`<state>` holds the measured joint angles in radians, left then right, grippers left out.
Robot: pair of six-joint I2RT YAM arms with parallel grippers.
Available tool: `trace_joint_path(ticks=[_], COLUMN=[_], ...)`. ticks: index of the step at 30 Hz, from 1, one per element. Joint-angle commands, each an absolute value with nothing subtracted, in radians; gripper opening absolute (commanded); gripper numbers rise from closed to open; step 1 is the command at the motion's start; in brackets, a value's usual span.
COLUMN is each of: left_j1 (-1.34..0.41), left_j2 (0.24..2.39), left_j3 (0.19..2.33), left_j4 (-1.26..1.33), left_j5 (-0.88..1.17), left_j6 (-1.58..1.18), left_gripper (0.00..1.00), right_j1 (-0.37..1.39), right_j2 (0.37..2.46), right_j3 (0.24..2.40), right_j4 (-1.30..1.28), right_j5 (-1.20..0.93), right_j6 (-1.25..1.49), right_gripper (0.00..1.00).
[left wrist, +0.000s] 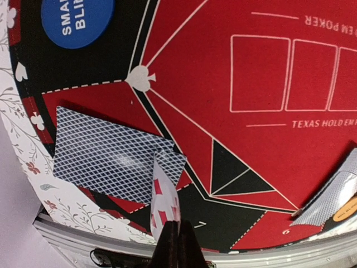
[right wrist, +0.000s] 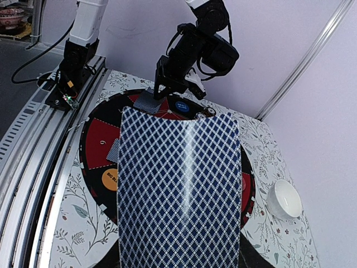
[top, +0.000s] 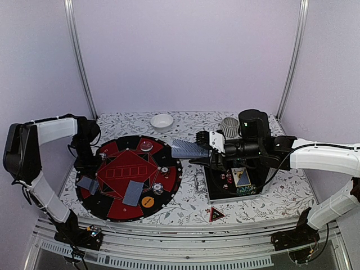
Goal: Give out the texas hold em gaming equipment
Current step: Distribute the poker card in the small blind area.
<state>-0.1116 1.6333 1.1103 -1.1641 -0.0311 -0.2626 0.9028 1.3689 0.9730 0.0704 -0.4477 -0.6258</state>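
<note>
A round black-and-red poker mat [top: 115, 211] lies on the left of the table. My left gripper [left wrist: 178, 226] hovers low over the mat's left rim. It is shut on a playing card [left wrist: 164, 195] held edge-on, with red diamonds showing. Beneath it a patterned-back card [left wrist: 111, 159] lies face down on the mat. Right of the mat, above the table, my right gripper [top: 207, 147] holds a bowed grey-blue patterned card [right wrist: 178, 190] that hides its fingers. Another card [top: 133, 192], an orange button [top: 147, 201], a blue button [left wrist: 78, 19] and chips [top: 158, 188] rest on the mat.
A black tray [top: 216, 191] holding cards sits under my right arm. A red triangular marker [top: 216, 214] lies in front of the tray. A white bowl [top: 162, 121] and a ribbed grey cup [top: 229, 126] stand at the back. A metal rail runs along the table's near edge.
</note>
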Motion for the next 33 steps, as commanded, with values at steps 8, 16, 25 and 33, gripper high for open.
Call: trace_joint_path(ticks=[8, 16, 25, 33], left_j1=[-0.101, -0.061, -0.037, -0.006], left_j2=[1.661, 1.692, 1.711, 1.717], left_j3=[1.139, 1.16, 1.153, 1.156], left_j4=[-1.173, -1.189, -1.198, -1.222], left_j5=[-0.05, -0.082, -0.121, -0.198], left_j6=[-0.27, -0.284, -0.301, -0.343], left_gripper=[0.0, 0.0, 0.03, 0.37], right_j1=[0.903, 0.903, 0.903, 0.903], right_j2=[1.355, 1.356, 1.352, 1.352], right_j3=[1.001, 1.014, 1.012, 1.014], right_j4=[0.079, 0.072, 0.068, 0.064], right_j5=[-0.455, -0.458, -0.453, -0.457], right_j6=[-0.627, -0.628, -0.628, -0.63], right_gripper=[0.43, 0.43, 0.43, 0.43])
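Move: The left gripper, shut on a bent poker card and pointing straight down, has the card already lying in the red field about 5 cm to its left, 1 cm ahead and 4 cm below. The blue small blind button lies 9 cm farther out than that lying card and 1 cm left of it; the card by the big blind button is some 14 cm to the gripper's right and 3 cm back. From the right gripper the first lying card is roughly 47 cm left, 5 cm ahead and 24 cm down. Dip the left gripper about 1 cm towards the table with the card still pinched, ease back up most of that, then carry it some 4 cm to the left, towards the card already lying there. Only over the last stretch open the fingers to about a third to let go of the card, rolling the wrist some 10 degrees so that its left side lifts. Keep the right gripper still, holding its card. ##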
